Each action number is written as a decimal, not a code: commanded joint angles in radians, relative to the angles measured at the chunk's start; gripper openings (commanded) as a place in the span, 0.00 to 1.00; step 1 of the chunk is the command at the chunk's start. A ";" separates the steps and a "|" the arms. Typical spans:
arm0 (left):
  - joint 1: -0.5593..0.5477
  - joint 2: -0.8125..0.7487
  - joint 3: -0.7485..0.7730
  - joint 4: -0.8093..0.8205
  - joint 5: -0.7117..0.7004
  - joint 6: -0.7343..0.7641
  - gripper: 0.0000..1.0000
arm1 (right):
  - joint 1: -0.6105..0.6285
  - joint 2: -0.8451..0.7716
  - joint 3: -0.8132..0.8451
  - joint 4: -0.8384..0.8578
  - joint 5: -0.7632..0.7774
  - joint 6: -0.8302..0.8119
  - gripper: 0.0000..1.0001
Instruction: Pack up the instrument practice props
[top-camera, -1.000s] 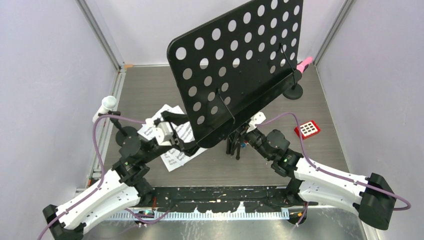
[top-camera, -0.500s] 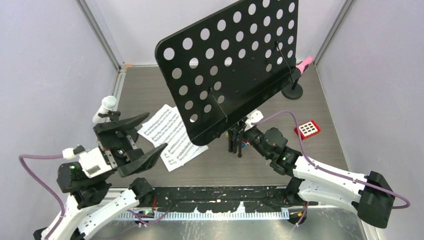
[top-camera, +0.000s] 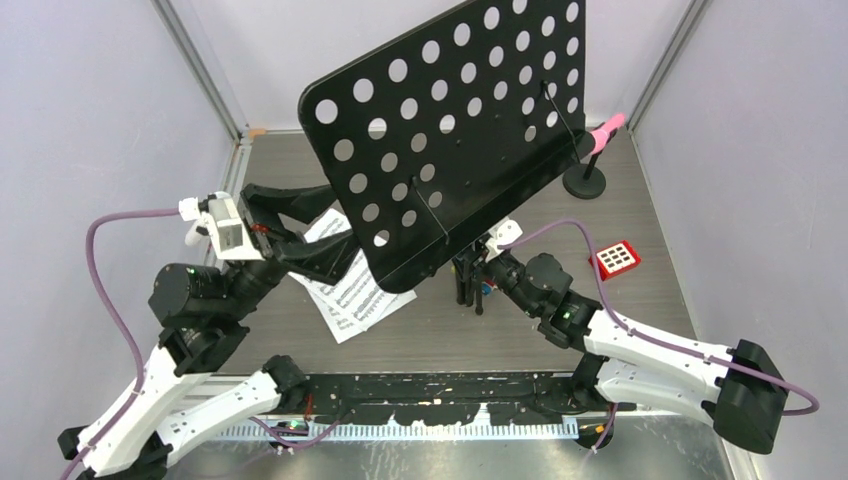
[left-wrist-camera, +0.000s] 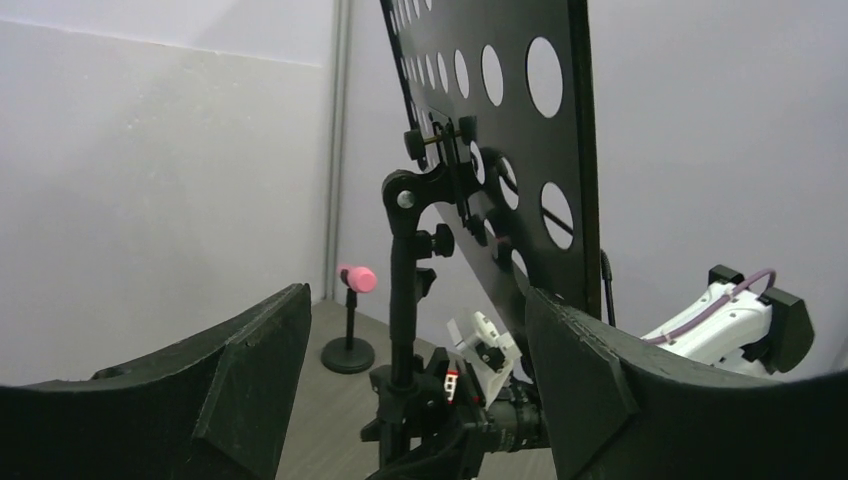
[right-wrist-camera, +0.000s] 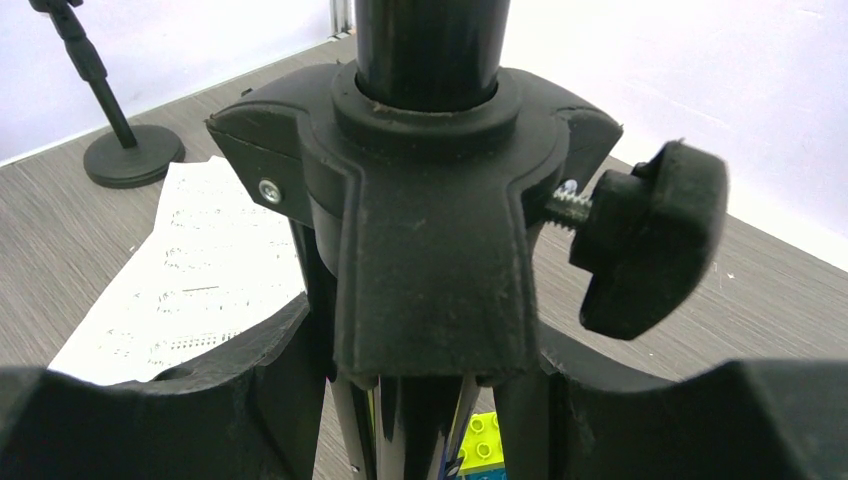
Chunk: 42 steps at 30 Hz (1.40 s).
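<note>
The black perforated music desk stands tilted on its post. My right gripper is shut on the stand just below the leg hub, around the folded tripod legs. To the left of the desk my left gripper is raised and open, holding nothing. In its wrist view the post shows between the fingers, farther off. White sheet-music pages lie flat under the desk's lower edge. At the back right, a pink microphone sits on a black round-based mount.
A small red keypad lies right of the stand. A yellow-green toy block sits on the table behind the legs. A second black round mount base stands beyond the pages. Grey walls close in the left, right and back.
My left arm pulled back from the desk's lower edge, then rose and turned toward the stand, jaws open. The desk shifted slightly left. The right gripper kept its hold.
</note>
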 joint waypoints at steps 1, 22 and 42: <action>-0.001 0.020 0.079 0.035 0.031 -0.090 0.79 | -0.008 -0.004 0.078 0.075 0.026 -0.116 0.01; -0.001 -0.036 0.042 0.027 0.070 -0.167 0.78 | -0.008 0.040 0.104 0.145 0.144 -0.136 0.01; -0.001 0.075 0.080 0.090 0.088 -0.171 0.25 | -0.008 0.033 0.104 0.115 0.093 -0.161 0.01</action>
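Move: The music stand's left edge lies roughly 4 cm to the left hand's right and 2 cm back, about level with it. From the same hand, the desk's lower left corner is about 5 cm right, 7 cm back and a little lower. The tripod hub, in the right gripper, is some 12 cm ahead, 19 cm right and 26 cm below. From the right hand, that left edge is about 14 cm back, 15 cm left and 26 cm up. The left fingers close to around a third open about the stand's left edge, one on each face, having straddled it only off-centre before. That hand first eases back, up and left, roughly 3 cm back and 3 cm up, then sinks slightly and comes right and forward again, turning some 10 degrees clockwise. The right hand keeps its grip at the hub, shifting 1.5 cm forward and twisting about 5 degrees clockwise, its left side dipping. ##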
